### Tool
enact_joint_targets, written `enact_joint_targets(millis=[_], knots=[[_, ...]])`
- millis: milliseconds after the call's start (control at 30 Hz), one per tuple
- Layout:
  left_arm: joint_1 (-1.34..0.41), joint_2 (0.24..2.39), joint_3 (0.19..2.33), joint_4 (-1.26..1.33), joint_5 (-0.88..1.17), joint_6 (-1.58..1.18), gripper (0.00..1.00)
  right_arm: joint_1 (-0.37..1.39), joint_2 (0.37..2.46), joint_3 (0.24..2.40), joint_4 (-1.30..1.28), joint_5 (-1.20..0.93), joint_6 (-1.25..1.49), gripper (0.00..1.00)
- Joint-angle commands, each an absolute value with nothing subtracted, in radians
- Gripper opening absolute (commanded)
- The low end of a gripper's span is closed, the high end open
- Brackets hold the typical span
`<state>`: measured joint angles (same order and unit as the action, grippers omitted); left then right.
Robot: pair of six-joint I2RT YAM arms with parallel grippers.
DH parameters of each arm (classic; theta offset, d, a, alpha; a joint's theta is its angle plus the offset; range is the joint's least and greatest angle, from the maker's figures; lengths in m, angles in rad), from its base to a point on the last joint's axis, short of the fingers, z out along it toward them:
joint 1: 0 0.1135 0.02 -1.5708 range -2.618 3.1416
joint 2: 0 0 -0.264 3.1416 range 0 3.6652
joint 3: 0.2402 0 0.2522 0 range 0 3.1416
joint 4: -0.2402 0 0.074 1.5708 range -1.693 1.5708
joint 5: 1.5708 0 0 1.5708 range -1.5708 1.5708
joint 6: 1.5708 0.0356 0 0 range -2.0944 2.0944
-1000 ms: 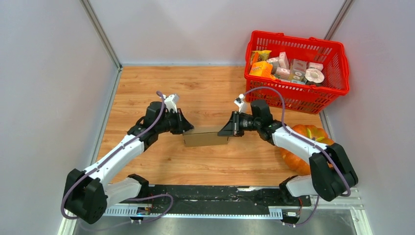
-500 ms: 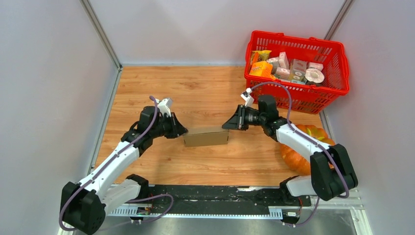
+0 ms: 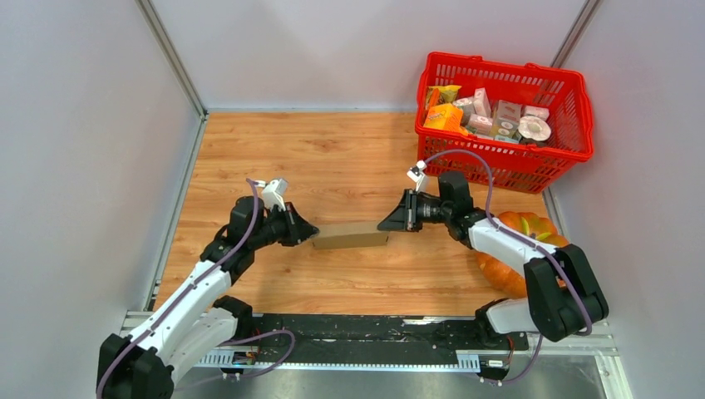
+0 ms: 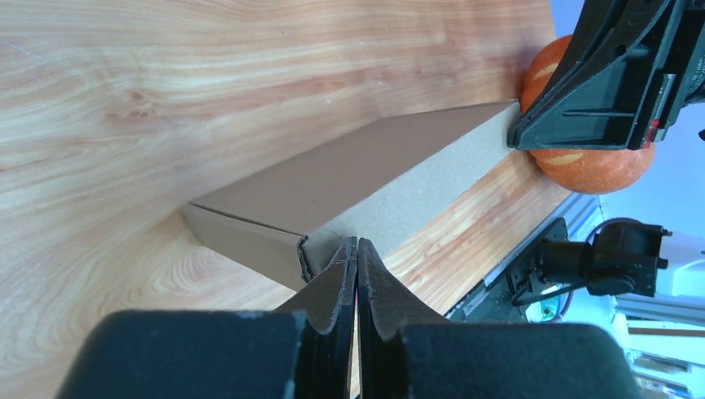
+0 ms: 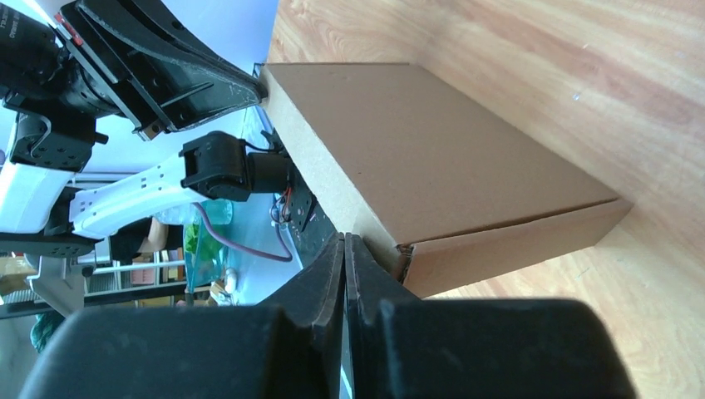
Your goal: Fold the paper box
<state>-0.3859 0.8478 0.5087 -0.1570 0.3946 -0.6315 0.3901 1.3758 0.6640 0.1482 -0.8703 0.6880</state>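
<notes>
The paper box (image 3: 352, 237) is a flat, closed brown cardboard box standing tilted on its edge on the wooden table between the two arms. My left gripper (image 3: 313, 233) is shut, with its tips at the box's left end. In the left wrist view the shut tips (image 4: 357, 243) touch the box (image 4: 357, 166) beside a crumpled corner. My right gripper (image 3: 382, 226) is also shut, at the box's right end. Seen from the right wrist, its tips (image 5: 344, 238) rest against the box (image 5: 432, 150) near a corner seam. Nothing is held between either pair of fingers.
An orange pumpkin (image 3: 501, 273) sits at the right, partly under the right arm. A red basket (image 3: 499, 66) with several small printed packages stands at the back right. Grey walls close in the wooden table (image 3: 349, 158) on three sides.
Both grippers have stayed at the box ends, the left one moving left and nearer. The box now stands lower and slightly turned.
</notes>
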Motion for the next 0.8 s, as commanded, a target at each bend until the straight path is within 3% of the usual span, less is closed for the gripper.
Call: enact_joint_targets(millis=[0,133,167,200,267,467,500,600,700,767], knots=[[-0.38,0.773,0.454,-0.326,0.367,-0.634,0.07,0.39,1.338,0.591,0.02,-0.792,0.603,0.08],[-0.379,0.629,0.518,-0.455,0.384,-0.66,0.14,0.387,1.209,0.606,-0.119,-0.728,0.563,0.1],[-0.38,0.594,0.541,-0.484,0.38,-0.661,0.2,0.388,1.172,0.647,-0.22,-0.695,0.514,0.11],[-0.38,0.531,0.605,-0.545,0.359,-0.657,0.23,0.388,1.104,0.672,-0.273,-0.661,0.488,0.19],[-0.38,0.493,0.69,-0.616,0.325,-0.621,0.3,0.388,1.034,0.731,-0.403,-0.556,0.416,0.26],[-0.382,0.512,0.971,-0.814,0.201,-0.499,0.4,0.387,0.89,0.884,-0.514,-0.407,0.351,0.57],[-0.38,0.534,0.965,-0.802,0.216,-0.496,0.42,0.388,0.887,0.877,-0.505,-0.407,0.359,0.66],[-0.38,0.609,0.875,-0.72,0.339,-0.547,0.52,0.387,0.92,0.825,-0.469,-0.416,0.374,0.78],[-0.409,0.669,0.67,-0.462,0.498,-0.745,0.56,0.388,0.978,0.77,-0.433,-0.417,0.385,0.82],[-0.469,0.672,0.526,-0.311,0.413,-0.811,0.56,0.388,1.011,0.727,-0.384,-0.414,0.385,0.84]])
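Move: Tipped up at the near side, the paper box stands between the two closed grippers, whose tips are at its near corners. Its middle lies about 7 cm to the right of the left hand, 4 cm ahead and 5 cm below; from the right hand, 7 cm to the left, 4 cm ahead and 5 cm below. The pumpkin is some 32 cm to the right of the right hand and 4 cm back; the red basket some 27 cm right and 28 cm ahead, both about 6 cm lower. Drawing back together some 2.5 cm with fingertips at the tipped-up box's near corners, both hands then part sideways, come free and rise. The left climbs about 17 cm, swinging left and farther back, then sinks some 8 cm and returns partway rightward, fingers opening to about half. The right swings about 7 cm right, climbs 10, then dips about 4, its wrist turning and fingers opening wide. ##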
